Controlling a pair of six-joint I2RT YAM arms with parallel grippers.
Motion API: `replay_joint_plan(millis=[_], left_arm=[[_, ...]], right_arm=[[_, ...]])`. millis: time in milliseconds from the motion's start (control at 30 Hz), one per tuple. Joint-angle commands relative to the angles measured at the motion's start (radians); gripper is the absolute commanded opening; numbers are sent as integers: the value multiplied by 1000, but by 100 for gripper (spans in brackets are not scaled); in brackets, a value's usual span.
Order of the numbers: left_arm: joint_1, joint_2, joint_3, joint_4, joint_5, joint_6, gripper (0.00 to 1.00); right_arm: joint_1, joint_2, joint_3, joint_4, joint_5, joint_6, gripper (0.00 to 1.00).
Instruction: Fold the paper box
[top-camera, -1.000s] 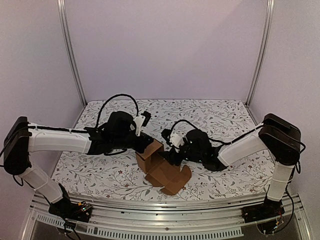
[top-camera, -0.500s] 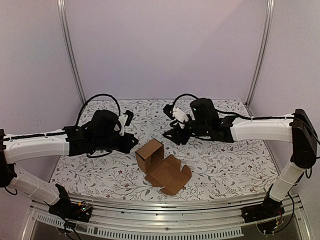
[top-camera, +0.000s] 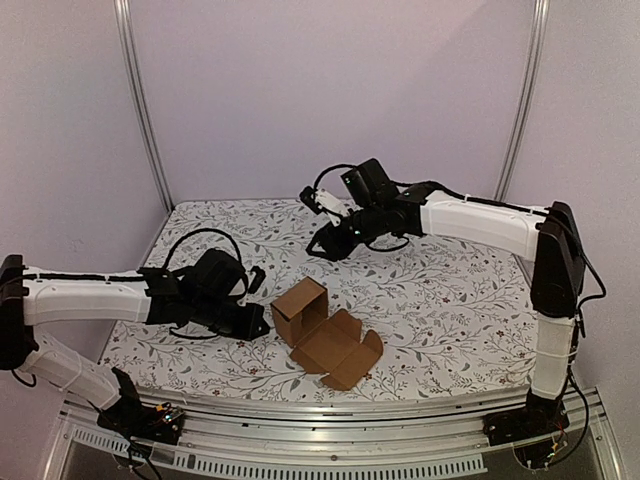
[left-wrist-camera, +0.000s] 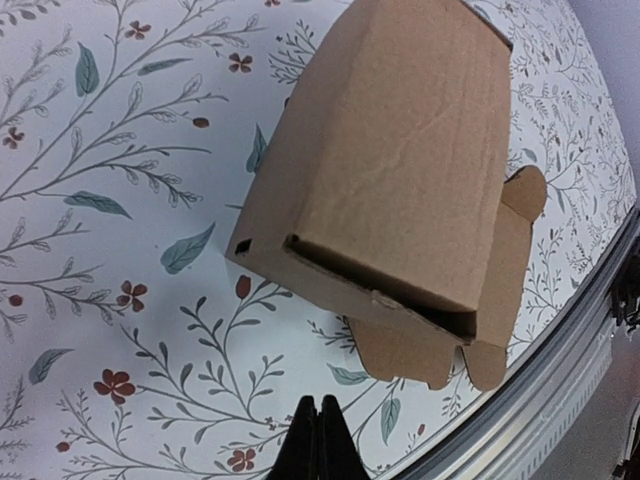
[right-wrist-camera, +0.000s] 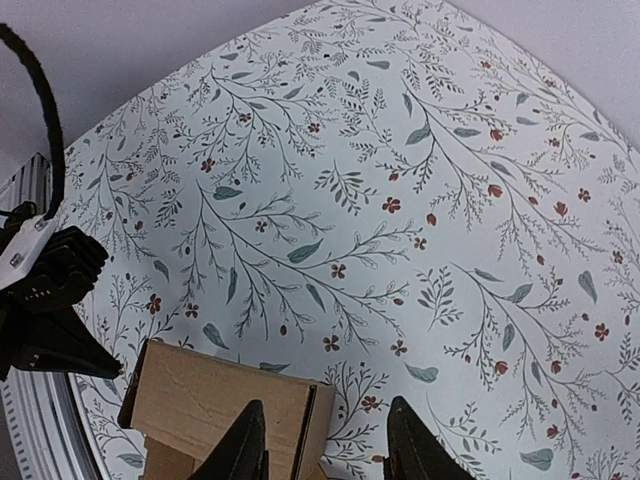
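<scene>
The paper box is a brown cardboard carton standing on the floral table, with its lid flap spread open toward the near edge. My left gripper lies low, just left of the box, shut on nothing. In the left wrist view its closed fingertips point at the box from a short way off. My right gripper hangs above the table behind the box, open and empty. The right wrist view looks down past its fingers onto the box.
A metal rail runs along the table's near edge, close to the box's flap. Vertical frame posts stand at the back corners, against lilac walls. My left arm's black wrist shows at the left of the right wrist view.
Both grippers have drawn away from the box. The left one slid back to the left and lower. The right one rose toward the back, its jaws narrowing. The box stayed put.
</scene>
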Motion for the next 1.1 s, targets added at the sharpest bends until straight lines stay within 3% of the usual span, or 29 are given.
replay_joint_plan(millis=[0,167,600,1067], left_arm=[[4,75,10,41,85,-6,0],[3,140,28,54,71,5,0],[10,255,83,109,4,12,0],[32,362,166,186,-52,13,0]], right_arm=[[-4,94,97,-163,-72,56,35],[-4,168,157,-177,-100,112,22],[-32,355,348,-187,-121,193,5],[-41,272,167,-183,-133,145,0]])
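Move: The box body stands about 8 cm ahead of my left hand and 7 cm to its right, its middle some 4 cm lower. From my right hand the box body lies about 6 cm back, 2 cm left and 15 cm below. The flat lid panel spreads on the table from the box's near right side, roughly 10 cm nearer my base than the box body and 8 cm to its right. I sink my left hand, fingers still shut, about 4.5 cm beside the box, then ease it forward and right against the box's left wall, pushing the box along. My right hand drops about 12 cm towards the box's far side, first drifting forward and left, then turning back and right; its half-open fingers shut empty as the wrist tips some 20 degrees. ##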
